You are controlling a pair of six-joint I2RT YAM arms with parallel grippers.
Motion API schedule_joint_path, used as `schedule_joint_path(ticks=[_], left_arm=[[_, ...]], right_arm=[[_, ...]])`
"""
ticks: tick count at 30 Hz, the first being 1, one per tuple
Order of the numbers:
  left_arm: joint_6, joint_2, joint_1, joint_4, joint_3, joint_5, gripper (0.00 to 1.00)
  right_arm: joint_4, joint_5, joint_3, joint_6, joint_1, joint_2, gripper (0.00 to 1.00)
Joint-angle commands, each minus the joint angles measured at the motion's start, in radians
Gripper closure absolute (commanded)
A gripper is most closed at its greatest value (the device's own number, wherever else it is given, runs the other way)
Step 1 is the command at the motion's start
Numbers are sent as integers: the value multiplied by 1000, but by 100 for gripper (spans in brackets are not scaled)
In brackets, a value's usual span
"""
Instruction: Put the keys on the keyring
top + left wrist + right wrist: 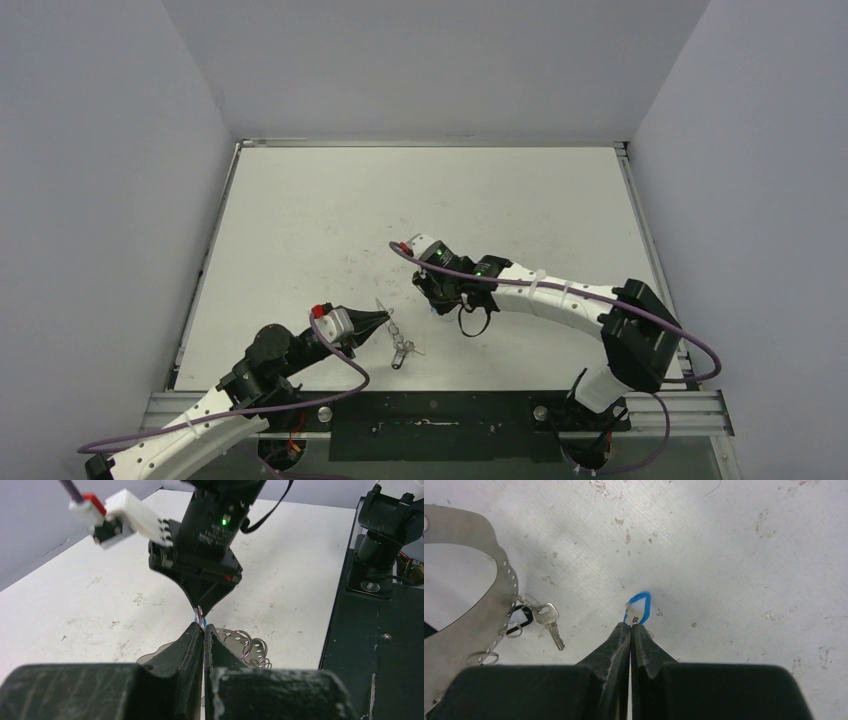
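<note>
The keyring (479, 610) is a pale grey plate with a big hole and wire loops along its rim. My left gripper (204, 628) is shut on its edge, and the plate (239, 639) spreads to both sides of the fingers. In the top view it is the thin keyring (398, 335) off the left gripper (383, 320). A silver key (550, 619) hangs beside a dark loop at its rim. My right gripper (630, 625) is shut on the blue-headed key (640, 606), just above the table. From the left wrist, that blue key (198, 614) sits right over my left fingertips.
A black mounting plate (430, 425) lies along the near edge between the arm bases. The right arm's base (385, 535) stands on it. Grey walls close in the white table (420, 200) on three sides. A purple cable loops off each wrist.
</note>
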Motion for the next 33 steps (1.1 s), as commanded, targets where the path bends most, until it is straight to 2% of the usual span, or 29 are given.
schedule_joint_path(ticks=[1,11,16,25,33], left_arm=[[5,4,0,43,20,13,100],[38,103,0,60,44,44,100],[42,139,-1,117,35,84,100],[42,140,0,143,37,92,100],[3,107,0,248,0,90,100]], right_arm=[[16,-164,-26,-37,-55,-119,100],[29,-523,-39,-141,-83,-283,100],[49,-636,-31,-160,-79,-310,100],[79,-663,-11,-167,-60,-314,100],[93,-658,24,-171,-55,-345,100]])
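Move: The right hand, with the blue tag in its fingers, has the ring gripped at the left fingertips about 10 cm to its left, 6 cm nearer the base and 13 cm above. The metal plate hangs from that ring, about 10 cm left, 4 cm back and 6 cm up. The key with the black fob is about 7 cm left, 9 cm back and 2 cm up. From the left hand, the blue tag lies about 10 cm right, 6 cm ahead and 14 cm below. Still pinching the blue tag's small ring, the right hand climbs about 11 cm, drawing back some 8 cm and slightly left towards the ring in the left fingers, and slows near the end. It turns some 40 degrees, swinging its steeply lowered fingers round to point left. The left hand keeps its grip, dips 2 cm while easing right, then rises again. ##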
